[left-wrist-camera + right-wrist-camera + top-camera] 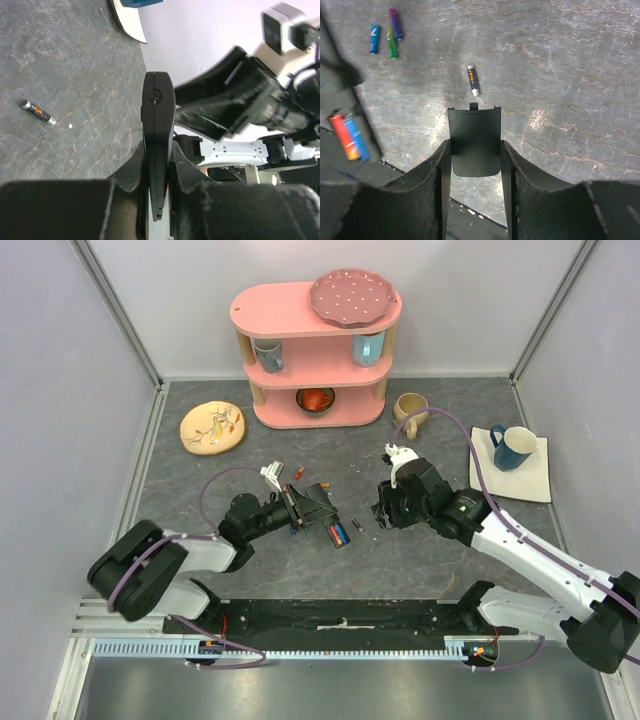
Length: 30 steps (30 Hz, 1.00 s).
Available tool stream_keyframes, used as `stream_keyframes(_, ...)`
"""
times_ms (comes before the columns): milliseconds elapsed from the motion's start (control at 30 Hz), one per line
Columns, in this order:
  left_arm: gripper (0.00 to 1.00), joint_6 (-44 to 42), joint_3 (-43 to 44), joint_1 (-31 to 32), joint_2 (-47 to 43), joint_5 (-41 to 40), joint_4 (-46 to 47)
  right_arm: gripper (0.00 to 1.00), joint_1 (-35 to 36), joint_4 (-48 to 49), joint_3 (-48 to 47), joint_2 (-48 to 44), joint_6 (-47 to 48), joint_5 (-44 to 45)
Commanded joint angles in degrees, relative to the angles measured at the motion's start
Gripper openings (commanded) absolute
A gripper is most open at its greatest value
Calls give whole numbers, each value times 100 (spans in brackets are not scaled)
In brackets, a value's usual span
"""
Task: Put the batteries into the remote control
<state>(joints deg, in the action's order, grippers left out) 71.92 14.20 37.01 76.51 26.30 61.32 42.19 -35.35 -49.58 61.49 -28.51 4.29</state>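
Observation:
My left gripper [300, 508] is shut on the remote control [325, 520], a slim black bar that shows edge-on between the fingers in the left wrist view [157, 125]. A red battery [342, 136] and a blue battery [358, 141] lie side by side in its recess. My right gripper [383, 510] is shut on a flat black battery cover [474, 142], held just right of the remote. One loose battery [473, 80] lies on the table beyond the cover and between the grippers [356, 525]. Blue [375, 39], green [392, 45] and purple [396, 23] batteries lie farther off.
A pink shelf unit [315, 350] with cups and a bowl stands at the back. A patterned plate [212, 427] lies back left, a beige mug [410, 410] back right. A blue mug [515, 447] sits on a white napkin [535, 480]. A small red battery [298, 472] lies behind the left gripper.

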Motion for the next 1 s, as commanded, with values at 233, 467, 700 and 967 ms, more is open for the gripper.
stream_keyframes(233,2,929,514,16,1867,-275,2631,28,790,-613,-790,-6,-286,-43)
stream_keyframes(467,2,745,558,78,1876,-336,2657,28,1361,-561,-974,503,-418,177)
stream_keyframes(700,2,806,479,113,2008,-310,3078,28,1642,-279,-1009,794,-576,309)
stream_keyframes(967,2,876,444,174,2061,-302,3413,27,1722,-156,-1053,1005,-656,484)
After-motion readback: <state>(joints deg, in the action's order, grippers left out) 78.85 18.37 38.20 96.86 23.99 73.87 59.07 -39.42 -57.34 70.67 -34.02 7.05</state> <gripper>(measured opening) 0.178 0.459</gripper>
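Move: The right hand already holds the battery cover. The remote's open battery bay, red and blue cells inside, lies about 9 cm to its left and 5 cm back, at nearly its height. Some 14 cm below that hand, the loose black battery is 4 cm ahead and 5 cm left, and the green battery 4 cm ahead and 20 cm left. From the left hand, still gripping the remote, the cover is roughly 14 cm right and 1 cm back, about level. Still pinching the battery cover, the right hand carries it left and back, about 8 cm in all, rising a little then sinking again while turning some 10 degrees counter-clockwise, to bring it over the near end of the remote's bay. The left hand keeps hold of the remote, lowering it about 4 cm with a small shift forward and right and tipping its far end down. Whether cover and remote touch can't be told. ##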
